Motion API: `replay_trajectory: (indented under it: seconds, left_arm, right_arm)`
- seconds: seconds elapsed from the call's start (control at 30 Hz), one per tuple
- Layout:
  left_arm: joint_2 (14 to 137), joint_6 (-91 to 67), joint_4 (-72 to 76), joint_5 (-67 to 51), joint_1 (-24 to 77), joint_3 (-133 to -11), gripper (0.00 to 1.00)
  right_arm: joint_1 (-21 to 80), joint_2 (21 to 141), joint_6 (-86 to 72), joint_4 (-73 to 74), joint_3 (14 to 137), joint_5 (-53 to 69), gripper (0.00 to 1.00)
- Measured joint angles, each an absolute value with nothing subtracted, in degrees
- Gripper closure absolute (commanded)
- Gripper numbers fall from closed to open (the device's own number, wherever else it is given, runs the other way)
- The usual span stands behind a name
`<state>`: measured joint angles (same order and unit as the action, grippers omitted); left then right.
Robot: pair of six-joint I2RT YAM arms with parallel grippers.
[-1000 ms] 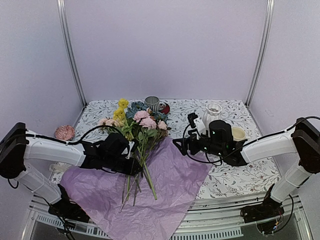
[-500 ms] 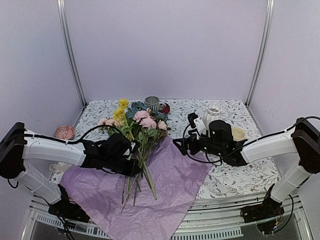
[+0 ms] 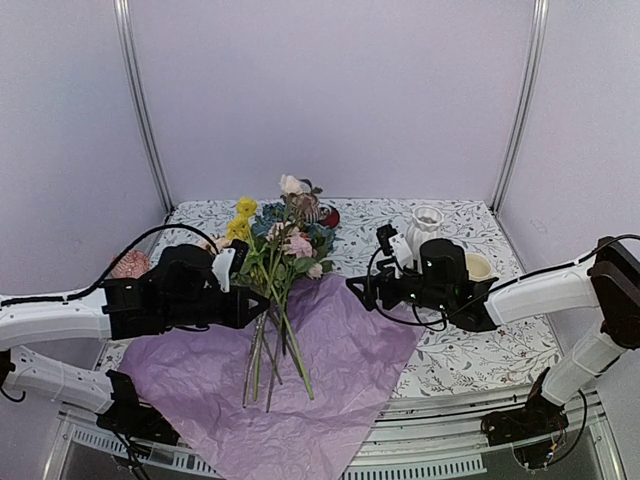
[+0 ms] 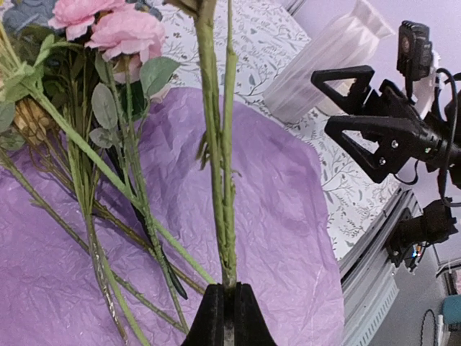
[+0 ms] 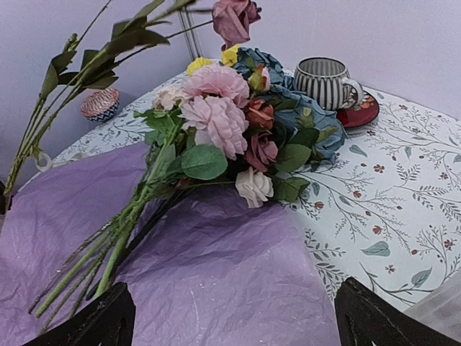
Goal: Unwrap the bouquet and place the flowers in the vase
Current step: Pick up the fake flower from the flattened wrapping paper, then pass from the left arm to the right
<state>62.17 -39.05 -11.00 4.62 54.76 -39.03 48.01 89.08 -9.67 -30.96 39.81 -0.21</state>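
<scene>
The flowers (image 3: 288, 248) lie unwrapped on the spread purple tissue paper (image 3: 330, 370), blooms toward the back. My left gripper (image 3: 255, 306) is shut on the lower ends of two green stems (image 4: 220, 144), its tips (image 4: 229, 292) pinching them. Those stems rise steeply, and their mauve rose (image 5: 234, 14) stands above the rest of the bunch. My right gripper (image 3: 358, 290) hovers open over the paper's right edge with nothing between its fingers (image 5: 94, 317). The white ribbed vase (image 3: 424, 228) stands upright behind the right wrist.
A striped cup on a red saucer (image 5: 324, 79) stands behind the blooms. A cream mug (image 3: 477, 267) sits right of the vase, and a small patterned bowl (image 3: 128, 264) sits at the left edge. The paper overhangs the table's near edge (image 3: 300, 450).
My left gripper has shut on two stems, then drawn back to the left and up, lifting them out of the bunch so their bloom stands high. The right arm has stayed put.
</scene>
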Motion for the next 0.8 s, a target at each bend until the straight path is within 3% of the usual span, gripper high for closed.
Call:
replay_trajectory:
  seconds: [0.3,0.67,0.8]
  left_arm:
    - [51.4,-35.3,4.6,0.1,54.9,-31.7,1.0]
    - [49.9,-31.9,20.8,-8.3,55.4,-28.6,1.0]
    - [51.2,-31.0,22.6,-9.9,56.2,-28.6,1.0]
  right_arm:
    - [49.5,80.6,-20.7,-31.9,42.3,14.4,0.14]
    - [60.2,87.5,-23.8,-33.9,57.2,21.8,0.45]
    - [61.3,90.1,-23.6,-33.7,59.3,22.7,0.51]
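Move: The fake flower's stem, already pinched and lifted by the left hand, crosses some 17 cm to the right hand's left, 5 cm back and 5 cm higher. The pink roses lie about 14 cm ahead of the right hand, 14 cm left and 7 cm lower; the vase stands 11 cm ahead and 12 cm right, its middle level. From the left hand, the right gripper is roughly 18 cm right and 6 cm ahead, at about its height. The fake flower's stem stays pinched in the left fingers as they carry it up about 11 cm and somewhat back, levelling off and swinging the stem more upright. To meet it, the empty right hand climbs some 16 cm while going left and back, turns counter-clockwise with its left side rising, and half closes its wide-open fingers around the stem just above the left grip, without gripping it yet. ##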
